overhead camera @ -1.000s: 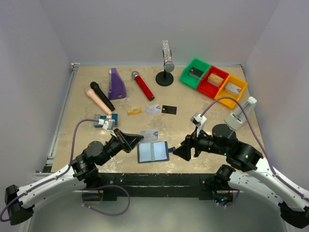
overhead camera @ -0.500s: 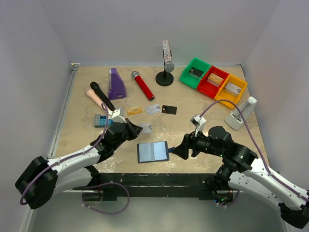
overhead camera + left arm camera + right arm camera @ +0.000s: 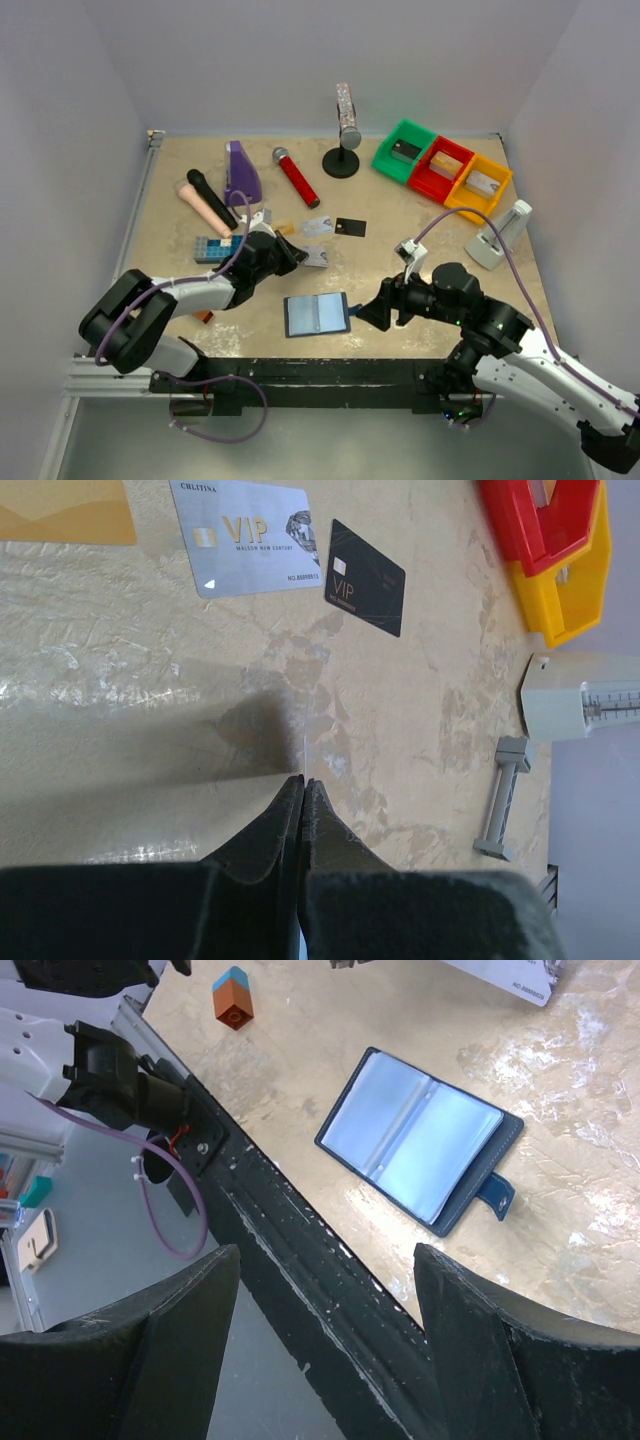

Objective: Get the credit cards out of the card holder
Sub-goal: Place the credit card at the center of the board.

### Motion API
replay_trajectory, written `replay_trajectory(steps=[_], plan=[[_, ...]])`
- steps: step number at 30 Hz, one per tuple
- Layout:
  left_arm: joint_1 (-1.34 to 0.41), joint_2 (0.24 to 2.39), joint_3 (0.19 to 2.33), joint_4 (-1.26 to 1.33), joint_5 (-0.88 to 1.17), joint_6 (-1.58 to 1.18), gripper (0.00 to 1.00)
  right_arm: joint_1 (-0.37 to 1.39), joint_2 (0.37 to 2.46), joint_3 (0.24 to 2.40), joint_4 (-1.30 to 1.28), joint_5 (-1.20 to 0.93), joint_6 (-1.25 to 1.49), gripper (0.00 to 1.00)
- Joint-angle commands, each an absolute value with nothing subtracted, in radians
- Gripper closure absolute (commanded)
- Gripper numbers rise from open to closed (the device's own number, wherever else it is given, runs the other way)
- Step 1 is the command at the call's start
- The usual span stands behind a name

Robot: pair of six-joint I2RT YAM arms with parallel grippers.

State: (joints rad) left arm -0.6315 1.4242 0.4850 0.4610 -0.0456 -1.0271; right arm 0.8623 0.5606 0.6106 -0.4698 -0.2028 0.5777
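Note:
The card holder point(image 3: 317, 313) lies open and flat near the table's front edge, its pale blue pockets up point(image 3: 420, 1140). My left gripper point(image 3: 300, 256) is shut on a silvery-white credit card point(image 3: 317, 258). The left wrist view shows that card only as a thin white edge past the pinched fingertips point(image 3: 303, 780). Just beyond it, an orange-gold card point(image 3: 284, 227), a silver VIP card point(image 3: 250, 535) and a black card point(image 3: 365, 575) lie in a row on the table. My right gripper point(image 3: 368, 314) stands open and empty beside the holder's snap tab, over the table edge point(image 3: 325, 1260).
A studded blue block point(image 3: 212, 248) and a small orange brick point(image 3: 203, 316) sit at the left. Farther back are a purple object point(image 3: 241, 172), black point(image 3: 210, 197) and red point(image 3: 297, 177) microphones, and a stand point(image 3: 344, 140). Green point(image 3: 405, 150), red point(image 3: 440, 168) and yellow point(image 3: 480, 183) bins and a white dock point(image 3: 497, 240) are on the right.
My left arm has stretched away from the card holder toward the row of cards, carrying the silvery card. The right gripper stayed put beside the holder's tab.

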Motion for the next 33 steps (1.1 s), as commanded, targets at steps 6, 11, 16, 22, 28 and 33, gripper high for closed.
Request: replay_trajectory(steps=[6, 11, 16, 22, 28, 33], plan=[[-0.595, 1.520, 0.548, 0.586, 0.023, -1.072, 1.00, 0.859, 0.561, 0.611, -0.422, -0.193, 0.581, 0.25], [-0.572, 1.569, 0.560, 0.595, 0.028, -1.078, 1.00, 0.859, 0.572, 0.606, -0.420, -0.189, 0.581, 0.25], [-0.554, 1.640, 0.569, 0.630, 0.046, -1.104, 1.00, 0.859, 0.581, 0.603, -0.414, -0.186, 0.583, 0.25], [-0.535, 1.701, 0.586, 0.661, 0.063, -1.124, 1.00, 0.859, 0.592, 0.603, -0.414, -0.179, 0.578, 0.25], [-0.515, 1.749, 0.610, 0.684, 0.086, -1.138, 1.00, 0.859, 0.601, 0.611, -0.420, -0.172, 0.568, 0.25], [-0.502, 1.776, 0.620, 0.696, 0.107, -1.141, 0.99, 0.858, 0.609, 0.612, -0.423, -0.163, 0.560, 0.24]])
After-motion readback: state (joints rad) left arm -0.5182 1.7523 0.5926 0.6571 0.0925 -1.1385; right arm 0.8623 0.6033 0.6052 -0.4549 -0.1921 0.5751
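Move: The left hand, shut on a silver card and some 7 cm above the board, takes it to the bare spot about 5 cm ahead and 5 cm to its right. Just beyond that spot lies the other silver VIP card, roughly 10 cm ahead of the hand and 4 cm right. The gold card is 10 cm ahead and 6 cm left; the black one 10 cm ahead and 13 cm right. From the right hand the spot is about 20 cm ahead, 11 cm left and 19 cm down. Forward and down together at an even, slow pace, the left hand carries the pinched card about 5 cm out and 4 cm lower, towards the near edge of the silver card already lying there. The wrist tips a little further down and rolls its left side slightly lower; the fingers keep their pinch, and the card's outer end comes to bear on the board. ##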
